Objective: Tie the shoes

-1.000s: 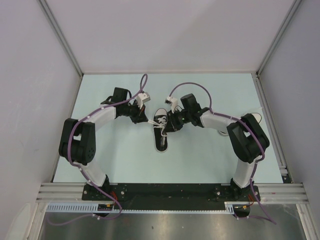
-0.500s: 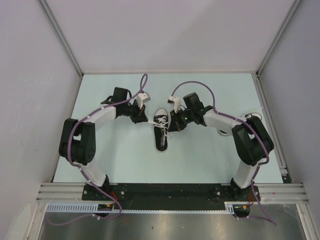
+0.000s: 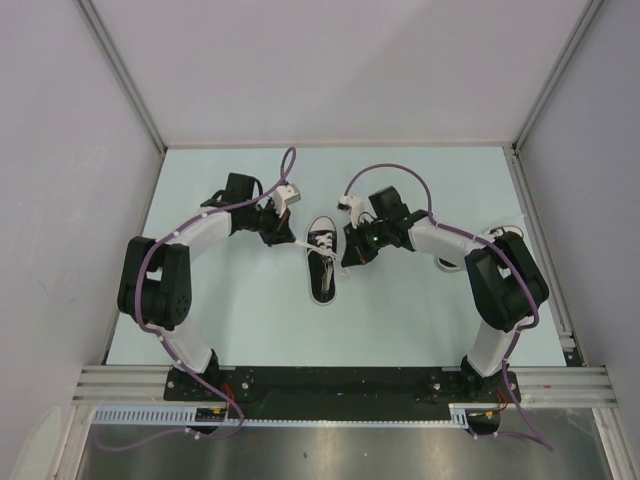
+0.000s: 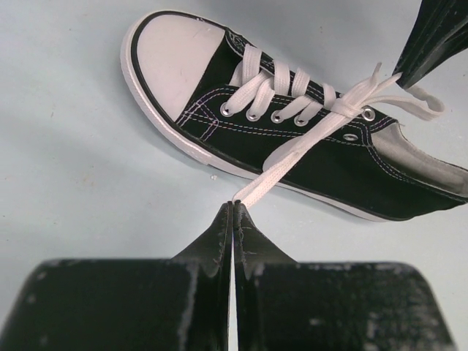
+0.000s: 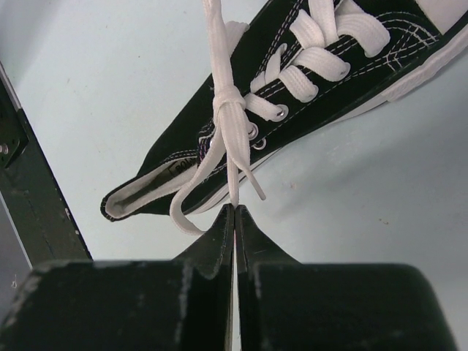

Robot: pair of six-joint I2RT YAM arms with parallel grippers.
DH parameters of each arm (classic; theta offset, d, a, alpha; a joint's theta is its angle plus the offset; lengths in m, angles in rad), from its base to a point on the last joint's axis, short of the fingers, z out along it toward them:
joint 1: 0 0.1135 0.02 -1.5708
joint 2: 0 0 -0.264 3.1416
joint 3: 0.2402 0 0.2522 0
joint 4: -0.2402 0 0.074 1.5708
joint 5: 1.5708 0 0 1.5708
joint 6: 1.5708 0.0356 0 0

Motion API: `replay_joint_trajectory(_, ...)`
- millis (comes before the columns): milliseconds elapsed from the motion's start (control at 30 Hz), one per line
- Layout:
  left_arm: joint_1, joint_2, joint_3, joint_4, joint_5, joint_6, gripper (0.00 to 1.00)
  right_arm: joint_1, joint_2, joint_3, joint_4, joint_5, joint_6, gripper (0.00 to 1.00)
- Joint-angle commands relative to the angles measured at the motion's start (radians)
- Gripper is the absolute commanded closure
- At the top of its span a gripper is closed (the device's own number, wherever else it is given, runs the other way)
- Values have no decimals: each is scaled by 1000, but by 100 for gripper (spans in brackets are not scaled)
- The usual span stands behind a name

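One shoe (image 3: 323, 262), a small black canvas sneaker with a white toe cap, lies on the pale table between my arms, toe pointing away. Its white laces are crossed in a first knot (image 4: 344, 110) over the tongue. My left gripper (image 3: 291, 238) (image 4: 233, 205) sits just left of the shoe (image 4: 329, 168), shut on a doubled lace loop (image 4: 285, 164) that runs taut to the knot. My right gripper (image 3: 346, 257) (image 5: 235, 208) is just right of the shoe (image 5: 183, 146), shut on the other lace strand (image 5: 232, 172). A loose lace loop (image 5: 179, 212) hangs beside it.
A white-rimmed object (image 3: 508, 233) lies at the table's right side, mostly hidden behind my right arm. Grey walls enclose the table (image 3: 420, 320) on three sides. The black base plate (image 3: 340, 385) runs along the near edge. A dark rail (image 5: 29, 197) shows left in the right wrist view.
My right gripper has shut on a lace strand and drawn back a little to the right of the shoe. The left arm has held still with its lace.
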Motion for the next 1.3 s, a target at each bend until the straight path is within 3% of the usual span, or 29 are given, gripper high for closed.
replay_joint_trajectory(0, 24, 4, 49, -3, -27, 54, 100, -8, -38, 25, -61, -1, -24, 100)
replay_joint_trajectory(333, 30, 7, 52, -14, -2, 59, 100, -4, -24, 28, -55, -38, -29, 100)
replay_joint_trajectory(500, 9, -4, 44, -5, 53, 47, 100, -25, -51, 28, -3, -72, -4, 65)
replay_joint_trajectory(600, -13, -7, 41, 0, 67, 41, 100, -54, -76, 39, 11, -110, -4, 59)
replay_joint_trajectory(1267, -44, -5, 44, 30, 71, 13, 100, 4, 53, 157, 59, -118, -7, 60)
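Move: Just over the laced shoe, the half-tied knot lies some 4 cm to the right hand's left, about 2 cm ahead and roughly 1 cm below. The shoe's middle is about level with that hand, some 6 cm to its left and 4 cm lower. The left fingers' loop end is about 11 cm left of the right hand and 5 cm farther out. From the left hand the knot lies about 7 cm right, 2 cm back and slightly below. Letting go of the lace loop on the knot's right side, the right hand first stays put, then opens part way, lifts about 5 cm and reaches some 2 cm forward, then swings left over the shoe and sinks slightly, tipping its left side up a little. The left hand, its shut fingers still pinching its own loop, gives a slight outward pull and then eases about 2 cm right, towards the knot. ##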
